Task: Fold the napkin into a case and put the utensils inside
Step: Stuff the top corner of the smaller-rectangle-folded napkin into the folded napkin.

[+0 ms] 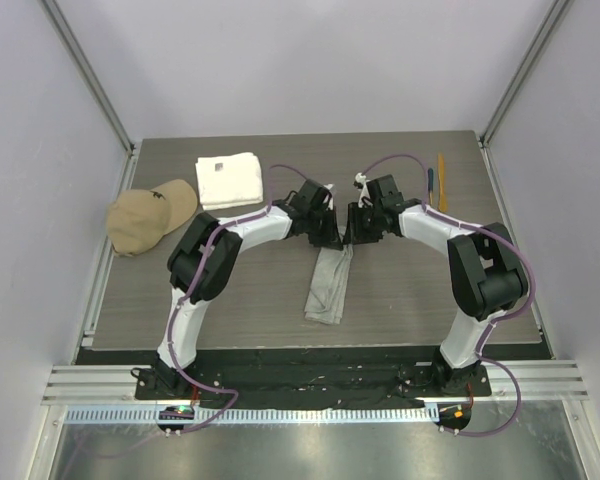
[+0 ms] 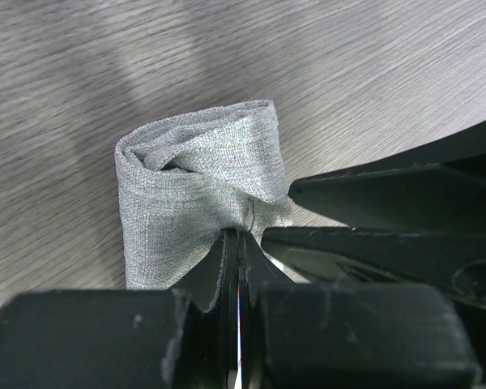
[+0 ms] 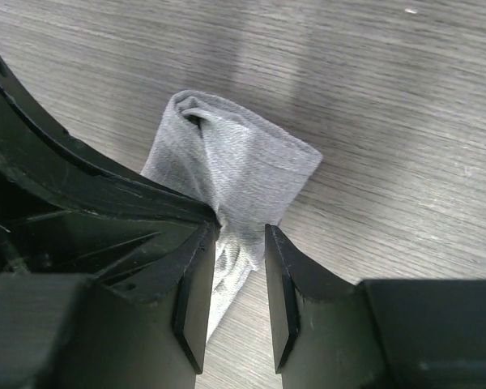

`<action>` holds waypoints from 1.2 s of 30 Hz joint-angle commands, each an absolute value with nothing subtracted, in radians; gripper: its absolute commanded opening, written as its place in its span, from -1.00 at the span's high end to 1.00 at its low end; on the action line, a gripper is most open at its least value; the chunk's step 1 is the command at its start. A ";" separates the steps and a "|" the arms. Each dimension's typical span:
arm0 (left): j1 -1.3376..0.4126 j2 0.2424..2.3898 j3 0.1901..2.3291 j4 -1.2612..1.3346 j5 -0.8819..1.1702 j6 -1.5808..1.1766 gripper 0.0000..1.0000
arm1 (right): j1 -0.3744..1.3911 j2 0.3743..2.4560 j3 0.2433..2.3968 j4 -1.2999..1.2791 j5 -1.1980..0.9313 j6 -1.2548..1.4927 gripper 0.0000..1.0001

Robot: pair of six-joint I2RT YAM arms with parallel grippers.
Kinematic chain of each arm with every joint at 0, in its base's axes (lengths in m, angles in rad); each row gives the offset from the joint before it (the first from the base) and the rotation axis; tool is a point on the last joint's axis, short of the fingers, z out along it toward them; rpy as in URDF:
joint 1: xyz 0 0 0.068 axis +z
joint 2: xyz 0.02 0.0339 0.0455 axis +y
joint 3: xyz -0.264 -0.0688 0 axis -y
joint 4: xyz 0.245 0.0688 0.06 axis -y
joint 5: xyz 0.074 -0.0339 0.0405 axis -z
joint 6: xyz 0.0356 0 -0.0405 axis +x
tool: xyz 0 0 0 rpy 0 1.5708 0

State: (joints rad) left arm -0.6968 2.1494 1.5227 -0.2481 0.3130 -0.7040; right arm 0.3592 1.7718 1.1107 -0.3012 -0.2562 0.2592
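The grey napkin (image 1: 329,287) lies folded into a narrow long strip at the middle of the table. Both grippers meet at its far end. My left gripper (image 1: 330,238) is shut on a bunched fold of the napkin (image 2: 194,178), with its tips (image 2: 241,233) pressed together on the cloth. My right gripper (image 1: 353,237) stands open, its tips (image 3: 241,231) straddling the same lifted end of the napkin (image 3: 235,166) right beside the left one. Two slim utensils lie at the far right: a dark teal-handled one (image 1: 429,186) and an orange-yellow stick (image 1: 441,180).
A thick white towel (image 1: 228,180) lies at the far left of centre. A tan cap (image 1: 150,215) sits at the table's left edge. Walls close in on both sides and at the back.
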 commanded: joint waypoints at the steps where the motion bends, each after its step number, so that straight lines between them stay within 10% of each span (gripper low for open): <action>1: -0.703 2.154 1.562 -0.209 0.296 -0.715 0.98 | 0.370 1.756 1.109 -0.285 -0.258 0.239 0.28; 20: -0.706 2.183 1.580 -0.180 0.295 -0.742 0.99 | 0.376 1.775 1.129 -0.304 -0.212 0.235 0.87; 36: -0.707 2.194 1.529 -0.084 0.202 -0.853 1.00 | 0.402 1.746 1.164 -0.368 -0.276 0.339 0.98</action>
State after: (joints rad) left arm -0.7010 2.1944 1.5402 -0.1692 0.2710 -0.8215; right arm 0.3840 1.7798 1.1240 -0.3389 -0.2150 0.2844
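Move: Just ahead of the right hand, about 2 cm forward, 1 cm to its left and a centimetre below, is the napkin's top corner flap, partly between the open fingers. The folded napkin's middle lies some 11 cm back and 6 cm left of this hand, the utensils about 11 cm ahead and 17 cm right. From the left hand's shut tips, the corner is roughly 2 cm forward, 1 cm right and slightly lower. Closing from about a third open to shut, the right fingers pinch the corner flap beside the left gripper's tips; the hand sinks about half a centimetre, then eases back as far. The left hand, still shut with its tips in the fold, pushes some 2 cm forward and right, mostly late, sinking slightly and turning about 5 degrees counter-clockwise. ##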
